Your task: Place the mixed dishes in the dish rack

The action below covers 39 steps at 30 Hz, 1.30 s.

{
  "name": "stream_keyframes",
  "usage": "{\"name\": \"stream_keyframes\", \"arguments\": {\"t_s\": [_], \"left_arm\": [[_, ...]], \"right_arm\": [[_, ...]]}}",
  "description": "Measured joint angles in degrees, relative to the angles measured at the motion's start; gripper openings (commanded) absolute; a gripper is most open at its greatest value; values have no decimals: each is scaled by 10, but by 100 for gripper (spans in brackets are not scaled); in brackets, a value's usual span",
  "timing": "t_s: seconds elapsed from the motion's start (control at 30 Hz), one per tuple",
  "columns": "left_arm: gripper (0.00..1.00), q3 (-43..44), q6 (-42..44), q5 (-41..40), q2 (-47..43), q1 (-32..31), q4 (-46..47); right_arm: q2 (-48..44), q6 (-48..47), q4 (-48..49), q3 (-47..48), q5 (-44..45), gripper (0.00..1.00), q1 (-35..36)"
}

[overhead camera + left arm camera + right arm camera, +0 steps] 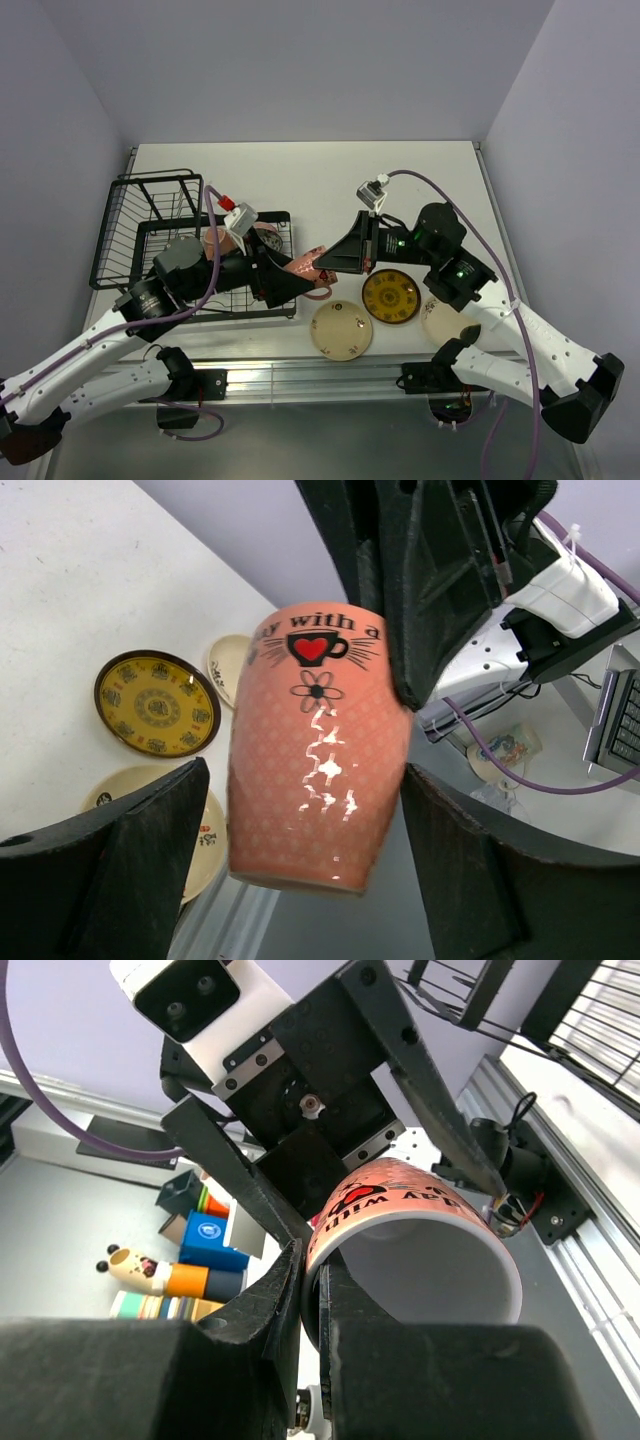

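A pinkish-orange mug (303, 266) with a heart print hangs in the air between the two arms. My right gripper (328, 258) is shut on the mug's rim (420, 1270), with one finger inside and one outside. My left gripper (297, 284) is open. Its fingers (120, 870) flank the mug (315, 770) with a gap on each side. The black wire dish rack (150, 215) lies at the left, partly hidden by the left arm. A mustard-yellow plate (390, 297) and two cream plates (341, 330) (445, 320) lie flat on the table.
Something pinkish (214, 240) and a dark patterned dish (270, 240) sit in the rack behind the left wrist. The table's metal front rail (300, 375) runs just below the plates. Walls close in the table on three sides.
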Motion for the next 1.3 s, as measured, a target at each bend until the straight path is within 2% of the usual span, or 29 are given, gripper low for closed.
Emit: {"name": "stream_keyframes", "arguments": {"t_s": [0.17,0.27,0.37,0.4,0.47,0.57,0.6,0.67,0.7,0.77,0.8,1.07,1.3], "left_arm": [[62,0,-8,-2,-10,0,-4],[47,2,-10,-3,-12,0,-12],[4,8,-12,-5,-12,0,-22],[0,10,-13,-6,-12,0,-26],[0,16,-16,-7,-11,0,-36],[0,19,-24,-9,-11,0,-47],[0,20,-29,-11,-12,0,-51],[0,20,-40,-18,-13,0,-63],[0,22,-43,-20,-13,1,-68],[0,26,-51,-23,-13,1,-83],[0,30,-55,-24,-12,1,-93],[0,68,-72,-41,11,1,-150],[0,152,-96,-104,64,3,-260]], "right_arm": [[15,5,20,-1,-8,0,0],[17,4,21,-1,-12,0,0],[17,2,21,-1,-14,0,0],[17,1,21,-1,-14,0,0],[18,0,20,-1,-14,4,-1],[19,-3,19,-1,-14,31,-1],[20,-10,17,-1,-16,45,-2],[21,-24,15,-1,-17,59,-7],[21,-32,14,-1,-18,72,-10],[23,-45,7,0,-18,86,-14],[23,-54,0,2,-18,98,-16],[26,-157,-129,53,33,100,-25],[3,-286,-296,102,198,100,-27]]}}
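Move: The pink mug, still in the right fingers, lies between the open left fingers, its middle about 3 cm right of the left hand. From the right hand it is some 5 cm left. Some 34 cm below the right hand lie the beige plate, 3 cm right and 2 cm ahead, and the yellow plate, 16 cm right and 11 cm ahead. The rack's right half is roughly 17 cm left of the left hand, 17 ahead and 28 below. Left fingers close around the mug; the right hand opens, then leaves about 8 cm forward, down and right. ##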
